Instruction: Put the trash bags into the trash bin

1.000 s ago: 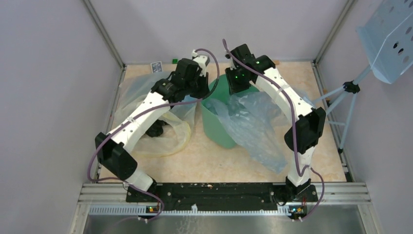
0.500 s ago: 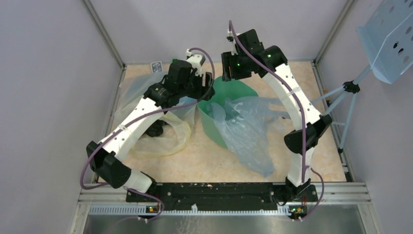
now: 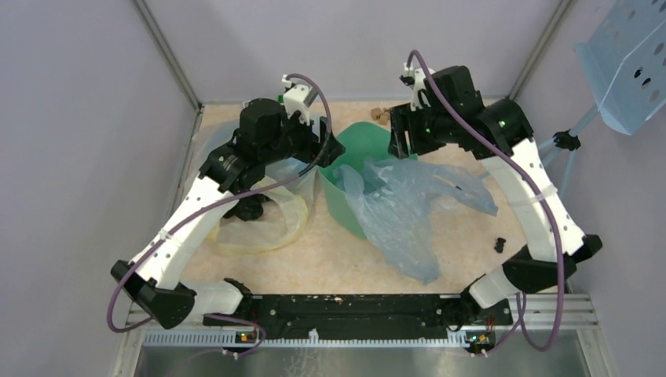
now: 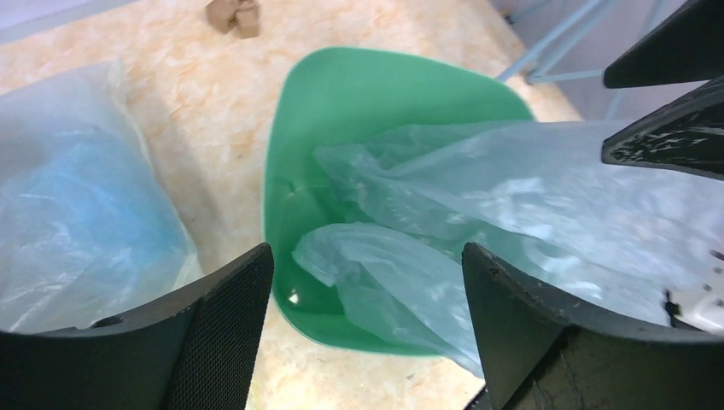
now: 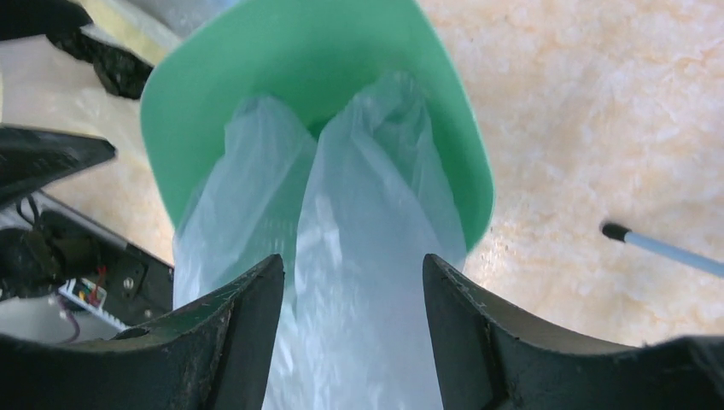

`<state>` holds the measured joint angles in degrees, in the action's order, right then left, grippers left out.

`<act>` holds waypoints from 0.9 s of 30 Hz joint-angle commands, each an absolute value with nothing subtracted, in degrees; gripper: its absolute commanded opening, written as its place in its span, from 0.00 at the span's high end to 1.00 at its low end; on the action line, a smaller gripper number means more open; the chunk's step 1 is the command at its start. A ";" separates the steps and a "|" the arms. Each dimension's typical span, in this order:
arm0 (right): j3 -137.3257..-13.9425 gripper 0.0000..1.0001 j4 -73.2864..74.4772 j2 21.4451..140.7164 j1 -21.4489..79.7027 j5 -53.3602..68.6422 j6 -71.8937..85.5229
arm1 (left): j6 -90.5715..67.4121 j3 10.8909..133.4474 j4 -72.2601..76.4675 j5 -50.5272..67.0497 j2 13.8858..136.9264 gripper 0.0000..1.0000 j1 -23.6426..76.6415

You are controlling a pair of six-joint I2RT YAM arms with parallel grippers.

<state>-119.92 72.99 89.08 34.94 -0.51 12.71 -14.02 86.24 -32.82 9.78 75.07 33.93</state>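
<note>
The mint-green trash bin [image 3: 345, 157] stands mid-table. One light-blue trash bag [image 3: 404, 208] has one end down inside the bin and spills over the right rim onto the table. My left gripper [image 3: 328, 148] hovers open just left of the bin. In the left wrist view the left gripper [image 4: 367, 256] has nothing between its fingers, with the bin [image 4: 286, 162] and bag [image 4: 512, 188] below. My right gripper [image 3: 402, 141] hangs open above the bin's far right rim. In the right wrist view the right gripper [image 5: 352, 260] looks down on the bag [image 5: 367, 188] and bin [image 5: 282, 60].
A bigger clear, yellow-tinted bag [image 3: 263, 224] lies left of the bin with bluish plastic [image 4: 77, 213] inside. Small brown blocks [image 3: 381, 115] sit behind the bin. A small black piece [image 3: 499, 244] lies at the right. A tripod [image 3: 561, 141] with a perforated panel [image 3: 628, 63] stands inside the right wall.
Both grippers have opened and lifted away from the bin. The right one has swung right and let go of the bag, which now lies draped over the rim.
</note>
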 commanded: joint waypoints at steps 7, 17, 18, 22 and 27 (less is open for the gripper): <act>-110.06 0.42 75.55 80.04 37.27 -1.70 11.45 | -18.67 78.41 -31.20 26.11 64.21 0.14 33.94; -105.38 0.78 74.12 80.57 38.01 -6.79 10.33 | -30.23 59.22 -21.87 35.22 52.16 0.14 34.03; -105.58 0.90 73.66 80.67 38.05 -5.12 10.48 | -32.01 57.28 -19.50 36.51 51.31 0.14 34.11; -107.88 1.00 70.41 81.56 37.97 -1.59 12.05 | -35.29 52.05 -14.76 35.37 47.89 0.16 34.41; -114.77 1.00 67.77 86.72 38.03 -3.61 14.84 | -37.37 49.79 -12.17 34.80 45.83 0.17 34.50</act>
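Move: From the right hand, the middle of the blue bag, draped over the trash bin's near-right rim, lies about 8 cm back, 2 cm right and 13 cm below. The bin's middle is roughly 2 cm ahead, 8 cm left and 24 cm down. From the left hand, the blue bag is some 7 cm back, 18 cm right and 12 cm below, the bin 3 cm ahead, 9 cm right and 23 cm down; the clear yellow-edged bag lies 7 cm ahead, 20 cm left, 30 cm below. Bring the right gripper back, down and a little right, about 4 cm each, to the bag's upper film, shut its fingers fully there, then start easing forward and left. Meanwhile pull the open left gripper some 14 cm back from the bin's rim, rising slightly before sinking to about 6 cm lower, tipping down and turning clockwise. ##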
